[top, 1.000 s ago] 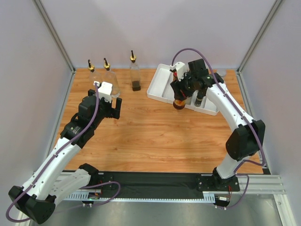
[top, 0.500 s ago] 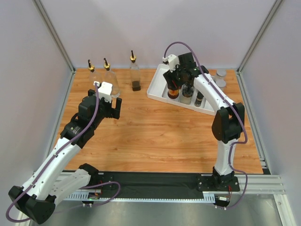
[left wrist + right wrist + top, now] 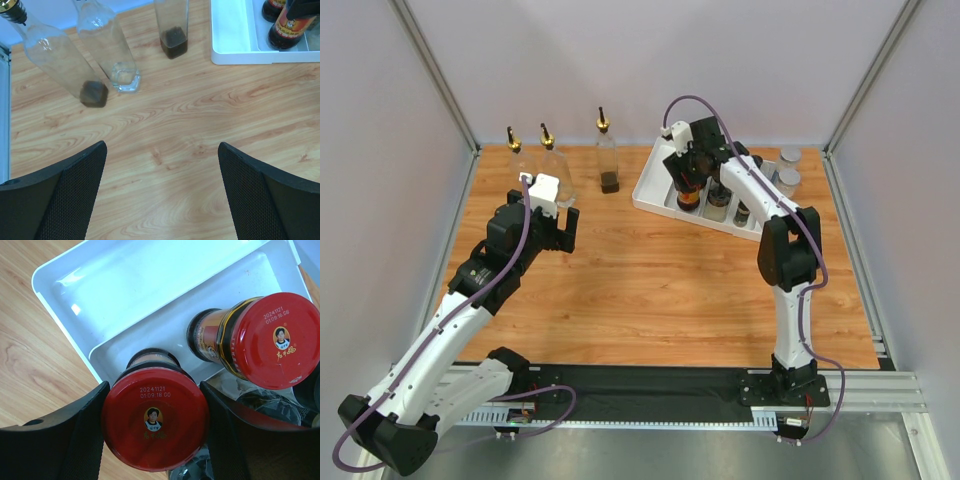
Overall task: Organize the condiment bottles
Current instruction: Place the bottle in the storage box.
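My right gripper (image 3: 154, 416) is shut on a red-lidded dark jar (image 3: 155, 427), its fingers pressed against both sides of the lid. The jar stands upright in a compartment of the white divided tray (image 3: 125, 285), beside a second red-lidded jar (image 3: 274, 340). From above, the right gripper (image 3: 688, 178) is at the tray's left part (image 3: 655, 190). Three tall clear pourer bottles (image 3: 608, 158) (image 3: 554, 165) (image 3: 517, 155) stand at the back left. My left gripper (image 3: 552, 232) hovers open in front of them, empty, over bare wood (image 3: 162, 200).
Two silver-lidded shakers (image 3: 788, 157) (image 3: 784, 179) stand on the table behind the tray's right end. Small dark jars (image 3: 743, 210) sit in the tray right of the held one. Grey walls and metal posts close in the table at back and sides.
My right arm carried the red-lidded jar from the tray's near edge back and left, down into the tray's inner compartment. The left arm stayed still.
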`<state>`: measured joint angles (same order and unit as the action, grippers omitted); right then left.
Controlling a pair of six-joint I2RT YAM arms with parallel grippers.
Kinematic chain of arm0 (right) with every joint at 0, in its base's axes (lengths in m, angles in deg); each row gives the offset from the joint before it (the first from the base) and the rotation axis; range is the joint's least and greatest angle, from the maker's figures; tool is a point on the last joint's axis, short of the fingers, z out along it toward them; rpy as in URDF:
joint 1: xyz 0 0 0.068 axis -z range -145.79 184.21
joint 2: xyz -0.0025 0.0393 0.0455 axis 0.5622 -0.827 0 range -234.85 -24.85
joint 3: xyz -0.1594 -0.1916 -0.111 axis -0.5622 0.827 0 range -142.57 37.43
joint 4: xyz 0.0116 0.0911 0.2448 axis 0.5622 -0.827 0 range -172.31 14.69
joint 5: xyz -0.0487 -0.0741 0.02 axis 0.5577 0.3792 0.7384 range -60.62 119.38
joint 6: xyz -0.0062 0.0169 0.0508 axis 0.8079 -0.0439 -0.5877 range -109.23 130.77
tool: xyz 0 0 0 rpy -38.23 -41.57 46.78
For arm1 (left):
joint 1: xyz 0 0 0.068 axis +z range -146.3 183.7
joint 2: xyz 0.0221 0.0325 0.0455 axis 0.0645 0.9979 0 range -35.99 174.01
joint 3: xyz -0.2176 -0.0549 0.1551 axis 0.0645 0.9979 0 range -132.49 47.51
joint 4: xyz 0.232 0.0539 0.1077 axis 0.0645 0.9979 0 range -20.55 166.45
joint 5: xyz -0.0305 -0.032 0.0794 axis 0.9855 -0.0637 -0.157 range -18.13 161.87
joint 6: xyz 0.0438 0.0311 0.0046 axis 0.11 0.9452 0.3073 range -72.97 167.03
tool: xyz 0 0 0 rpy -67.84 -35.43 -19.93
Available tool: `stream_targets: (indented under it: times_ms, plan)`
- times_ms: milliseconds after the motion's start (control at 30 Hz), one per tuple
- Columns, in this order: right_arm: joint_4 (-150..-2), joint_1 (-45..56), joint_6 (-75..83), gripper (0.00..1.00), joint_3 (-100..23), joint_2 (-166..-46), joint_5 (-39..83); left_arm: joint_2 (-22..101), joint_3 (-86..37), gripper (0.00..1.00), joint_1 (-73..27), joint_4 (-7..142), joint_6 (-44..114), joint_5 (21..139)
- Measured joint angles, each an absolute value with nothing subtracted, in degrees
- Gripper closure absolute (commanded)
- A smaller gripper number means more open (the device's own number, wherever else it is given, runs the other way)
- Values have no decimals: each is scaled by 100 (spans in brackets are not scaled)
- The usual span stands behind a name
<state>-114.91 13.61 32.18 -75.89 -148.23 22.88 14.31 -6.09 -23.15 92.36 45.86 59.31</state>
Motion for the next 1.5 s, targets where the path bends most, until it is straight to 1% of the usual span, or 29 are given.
stream_targets:
  times_ms: [33, 67, 133, 167, 233, 267, 333, 367, 433, 467, 533, 700, 1000, 1167, 1500]
  plan:
    - [-11489, 1361, 3218, 77, -7589, -14831, 2298, 1431, -609, 0, -2315, 9236, 4586, 5933]
    - [-11489, 1361, 3218, 69, -7587, -14831, 2314, 1431, -609, 0, -2315, 9236, 4586, 5933]
    - [-11484, 1361, 3218, 60, -7587, -14831, 2336, 1429, -609, 0, -2315, 9236, 4586, 5933]
    - [-11473, 1361, 3220, 51, -7587, -14831, 2342, 1429, -609, 0, -2315, 9236, 4586, 5933]
    - [-11460, 1361, 3220, 41, -7585, -14831, 2347, 1429, -609, 0, -2315, 9236, 4584, 5933]
    - [-11454, 1361, 3220, 33, -7583, -14831, 2347, 1429, -609, 0, -2315, 9236, 4586, 5933]
    - [-11440, 1361, 3220, 25, -7583, -14831, 2347, 1429, -609, 0, -2315, 9236, 4586, 5933]
    - [-11436, 1361, 3227, 20, -7580, -14831, 2347, 1429, -609, 0, -2315, 9236, 4586, 5933]
    - [-11316, 1361, 3255, 16, -7580, -14820, 2390, 1429, -609, 0, -2315, 9236, 4584, 5936]
    - [-11252, 1363, 3260, 11, -7580, -14810, 2384, 1429, -609, 0, -2315, 9236, 4584, 5936]
    - [-11167, 1365, 3270, 6, -7580, -14785, 2399, 1429, -609, 0, -2315, 9236, 4586, 5936]
    - [-11089, 1361, 3292, 0, -7465, -14619, 2399, 1429, -609, 0, -2315, 9236, 4584, 5936]
    - [-11080, 1361, 3297, 0, -7277, -13966, 2320, 1403, -607, 0, -2315, 9236, 4584, 5936]
    - [-11095, 1361, 3284, 0, -6898, -13271, 2130, 1346, -601, 0, -2315, 9234, 4584, 5936]
    - [-11257, 1361, 3360, 0, -5611, -11642, 1610, 1313, -563, 0, -2315, 9234, 4584, 5942]
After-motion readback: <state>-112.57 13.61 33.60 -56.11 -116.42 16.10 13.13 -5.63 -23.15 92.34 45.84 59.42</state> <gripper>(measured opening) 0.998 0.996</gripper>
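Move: The right hand still holds the red-lidded sauce bottle by its lid, standing at the near end of the box's second compartment from the left; the bottle's middle is about 4 cm below the hand point. The other sauce bottle stands roughly 7 cm ahead and 2 cm right of the hand; a dark-lidded jar is some 6 cm right and 2 cm back. From the left hand, the held bottle lies about 22 cm ahead, 28 cm right and 18 cm below. The right hand stays over the near end of the box while its fingers spread from their partly closed grip to wide open, letting go of the sauce bottle's red lid with barely a centimetre of drift forward. It then rises clear of the lid, slowly at first, and draws back towards the base as it climbs, ending about 14 cm up and 10 cm back with the fingertips tilted up by some 10 to 15 degrees and the fingers still wide. ##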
